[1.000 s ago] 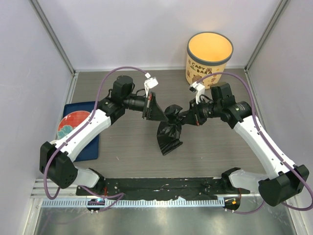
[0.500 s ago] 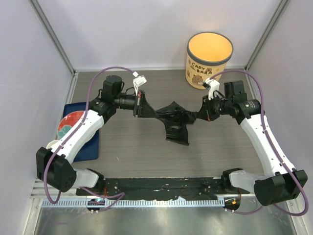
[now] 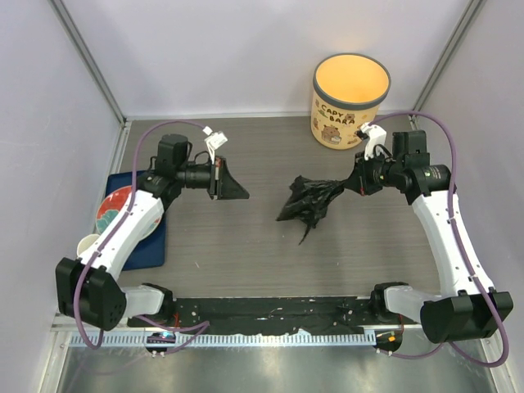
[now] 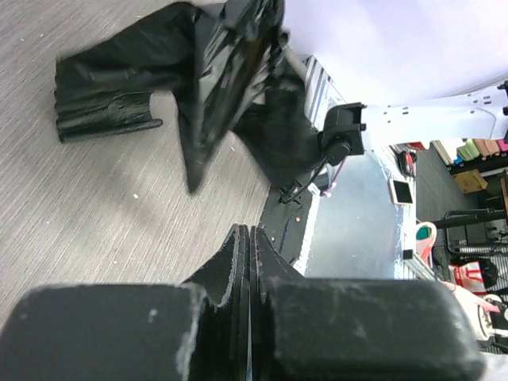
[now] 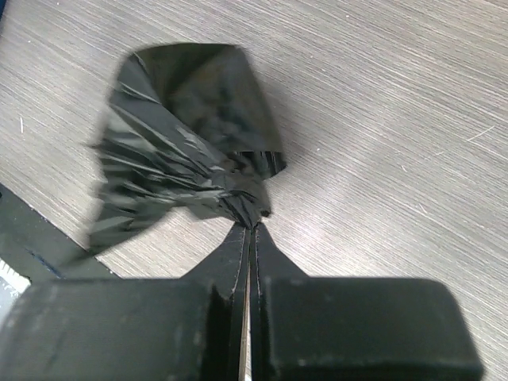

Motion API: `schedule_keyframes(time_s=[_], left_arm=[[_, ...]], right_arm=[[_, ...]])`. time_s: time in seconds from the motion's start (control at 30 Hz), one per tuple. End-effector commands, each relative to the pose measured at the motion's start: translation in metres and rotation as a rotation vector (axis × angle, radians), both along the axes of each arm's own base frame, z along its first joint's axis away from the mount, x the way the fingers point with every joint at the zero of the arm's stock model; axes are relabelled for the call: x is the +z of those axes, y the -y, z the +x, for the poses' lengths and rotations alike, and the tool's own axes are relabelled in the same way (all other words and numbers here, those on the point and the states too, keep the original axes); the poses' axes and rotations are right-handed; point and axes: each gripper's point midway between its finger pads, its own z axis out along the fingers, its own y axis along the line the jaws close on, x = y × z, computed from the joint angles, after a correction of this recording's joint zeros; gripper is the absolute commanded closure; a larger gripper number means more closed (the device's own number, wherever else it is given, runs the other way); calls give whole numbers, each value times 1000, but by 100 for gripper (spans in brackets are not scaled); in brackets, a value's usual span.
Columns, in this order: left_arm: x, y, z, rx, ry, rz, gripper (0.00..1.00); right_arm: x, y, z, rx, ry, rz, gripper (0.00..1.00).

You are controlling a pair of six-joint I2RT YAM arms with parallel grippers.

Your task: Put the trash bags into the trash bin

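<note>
A crumpled black trash bag hangs from my right gripper, which is shut on its bunched end. In the right wrist view the bag fans out just past the gripper's closed tips, above the wood-grain table. My left gripper is shut with nothing in it, well to the left of the bag. From the left wrist, the gripper's tips are pressed together and the bag hangs some way ahead. The cream-yellow trash bin stands upright at the back right, behind my right gripper.
A blue mat with a red plate lies at the left edge, with a small beige cup beside it. A black strip runs along the near edge. Walls close in the left, back and right.
The arms have pulled apart. The bag, stretched between both grippers earlier, has come out of the left gripper and now hangs from the right one alone, further right.
</note>
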Motion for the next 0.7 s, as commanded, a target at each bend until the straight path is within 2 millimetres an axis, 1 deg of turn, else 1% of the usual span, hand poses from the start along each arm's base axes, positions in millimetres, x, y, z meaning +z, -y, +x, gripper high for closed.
schedule_keyframes(time_s=[0.0,0.07,0.13,0.17,0.2,0.23,0.27,0.3,0.33,0.37,0.4,0.43,0.47,0.5,0.53,0.6,0.63,0.67], left_arm=[[8,-10,-12,-3,36,-12,100],[5,-11,-14,-5,41,-2,100],[4,-12,-14,-3,60,10,100],[5,-10,-13,-5,98,21,99],[2,-10,-8,2,166,50,83],[0,-9,-7,1,205,75,70],[2,-3,-9,-20,250,90,55],[-2,-2,-4,-24,316,121,37],[-2,1,-3,-29,342,132,28],[0,9,-4,-59,385,135,20],[2,14,-3,-70,430,137,13],[6,24,-3,-70,468,145,12],[12,29,0,-64,494,141,11],[16,35,0,-60,514,135,7],[22,46,0,-47,543,132,5],[32,56,5,-16,581,134,4],[41,64,6,3,615,125,4],[44,67,8,19,634,128,4]], right_arm=[[5,8,3,-15,40,-36,99],[8,6,4,-10,42,-20,99],[14,-7,-2,34,31,47,99],[16,-11,-2,44,36,76,99],[18,-17,-5,68,28,105,99],[20,-27,-12,109,5,162,99],[24,-32,-14,125,8,192,99],[29,-36,-15,139,11,219,99],[35,-41,-18,142,-4,264,99],[49,-47,-17,167,42,300,99],[57,-50,-18,179,57,322,99],[66,-53,-20,191,78,344,99],[75,-57,-21,201,86,378,99],[79,-59,-22,205,84,393,99],[84,-61,-24,216,91,403,99],[91,-69,-32,246,79,435,99],[94,-72,-35,259,80,445,99],[96,-76,-38,276,86,450,99]])
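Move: Hanging from the right hand's shut fingers, the black trash bag streams out towards the left hand; its middle is about 15 cm to the right of the left hand, level with it fore and aft and some 4 cm lower. For the right hand, which carries the bag, the left gripper lies about 24 cm to its left and 2 cm back, at roughly its height. The trash bin stands some 26 cm ahead of the right hand, its middle about 12 cm lower. Spreading its shut fingers nearly fully, the left hand first eases back to the left a little, then swings about 5 cm right and slightly back towards the bag, rolling some 25 degrees about its fingers. The right hand, after a short hold, carries the pinched bag left and up, about 5 cm each, and a little back towards the left gripper, its fingertips swinging upwards and to the left. ##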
